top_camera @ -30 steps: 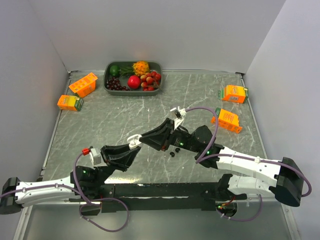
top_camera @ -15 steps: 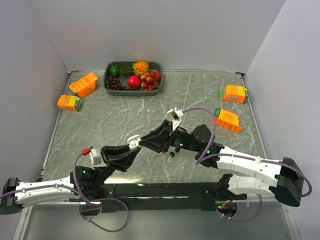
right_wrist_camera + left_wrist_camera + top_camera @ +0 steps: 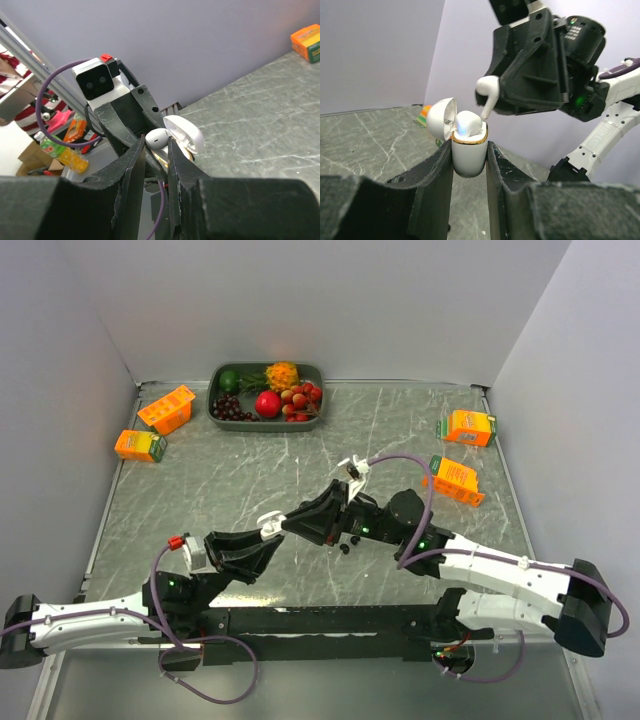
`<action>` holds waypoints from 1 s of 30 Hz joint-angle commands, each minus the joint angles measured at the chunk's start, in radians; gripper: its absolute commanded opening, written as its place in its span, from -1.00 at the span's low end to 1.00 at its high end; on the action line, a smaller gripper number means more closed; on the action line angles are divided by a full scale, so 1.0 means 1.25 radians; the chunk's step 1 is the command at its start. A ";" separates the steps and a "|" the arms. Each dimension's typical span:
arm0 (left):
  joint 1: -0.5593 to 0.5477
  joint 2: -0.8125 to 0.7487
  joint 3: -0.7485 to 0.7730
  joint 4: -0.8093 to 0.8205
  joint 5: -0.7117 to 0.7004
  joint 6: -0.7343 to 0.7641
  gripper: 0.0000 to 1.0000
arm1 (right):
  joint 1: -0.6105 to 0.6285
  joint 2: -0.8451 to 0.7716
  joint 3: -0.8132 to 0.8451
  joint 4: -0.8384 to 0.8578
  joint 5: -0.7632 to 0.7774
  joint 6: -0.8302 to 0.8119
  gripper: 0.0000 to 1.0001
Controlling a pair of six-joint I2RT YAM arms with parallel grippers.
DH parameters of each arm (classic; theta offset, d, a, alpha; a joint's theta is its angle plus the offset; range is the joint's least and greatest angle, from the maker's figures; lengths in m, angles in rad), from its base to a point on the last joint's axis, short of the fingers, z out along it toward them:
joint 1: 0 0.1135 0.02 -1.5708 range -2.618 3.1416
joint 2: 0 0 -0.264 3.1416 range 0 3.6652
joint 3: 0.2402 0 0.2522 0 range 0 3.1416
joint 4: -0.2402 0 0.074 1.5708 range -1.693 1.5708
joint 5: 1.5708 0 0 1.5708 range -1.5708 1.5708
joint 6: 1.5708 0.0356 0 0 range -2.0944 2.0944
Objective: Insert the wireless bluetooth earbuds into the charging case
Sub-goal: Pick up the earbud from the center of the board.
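My left gripper [image 3: 469, 150] is shut on the white charging case [image 3: 468, 159] and holds it upright above the table with the lid [image 3: 441, 117] flipped open. One white earbud [image 3: 468, 122] sits in the case, with a blue light glowing on it. My right gripper [image 3: 156, 142] is shut on a second white earbud [image 3: 157, 138]. This earbud [image 3: 487, 87] hangs just over the case's open mouth with its stem pointing down at the rim. In the top view the two grippers meet at the case [image 3: 270, 521]. Small black earbuds [image 3: 345, 549] lie on the table under the right arm.
A green tray [image 3: 212, 405] of fruit stands at the back. Two orange cartons [image 3: 166, 408] [image 3: 140, 445] lie at the far left. Two more orange cartons [image 3: 468, 427] [image 3: 453, 479] lie at the right. Walls close in the table on three sides.
My right gripper has moved slightly down with the white earbud, closing on the open case. The left gripper has stayed shut on the case and shifted slightly.
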 commanded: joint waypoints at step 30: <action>0.001 -0.154 -0.047 -0.141 -0.063 -0.024 -0.98 | -0.418 0.426 0.155 -0.551 -0.224 0.034 -1.00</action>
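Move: The right hand, holding an earbud, heads for a bare table spot about 12 cm ahead, 8 cm to its right and 30 cm below. The black oblong thing lies 5 cm beyond that spot and 3 cm left of it; the black ear tips, 3 cm nearer and 6 cm right of it. The open case sits some 4 cm left of and 2 cm below the right hand, level fore and aft. From the left hand, the spot is roughly 13 cm ahead, 12 cm right, 27 cm below. Still pinching the earbud, the right hand swings right-forward from the case, then down some 23 cm, fingers tipping down. ##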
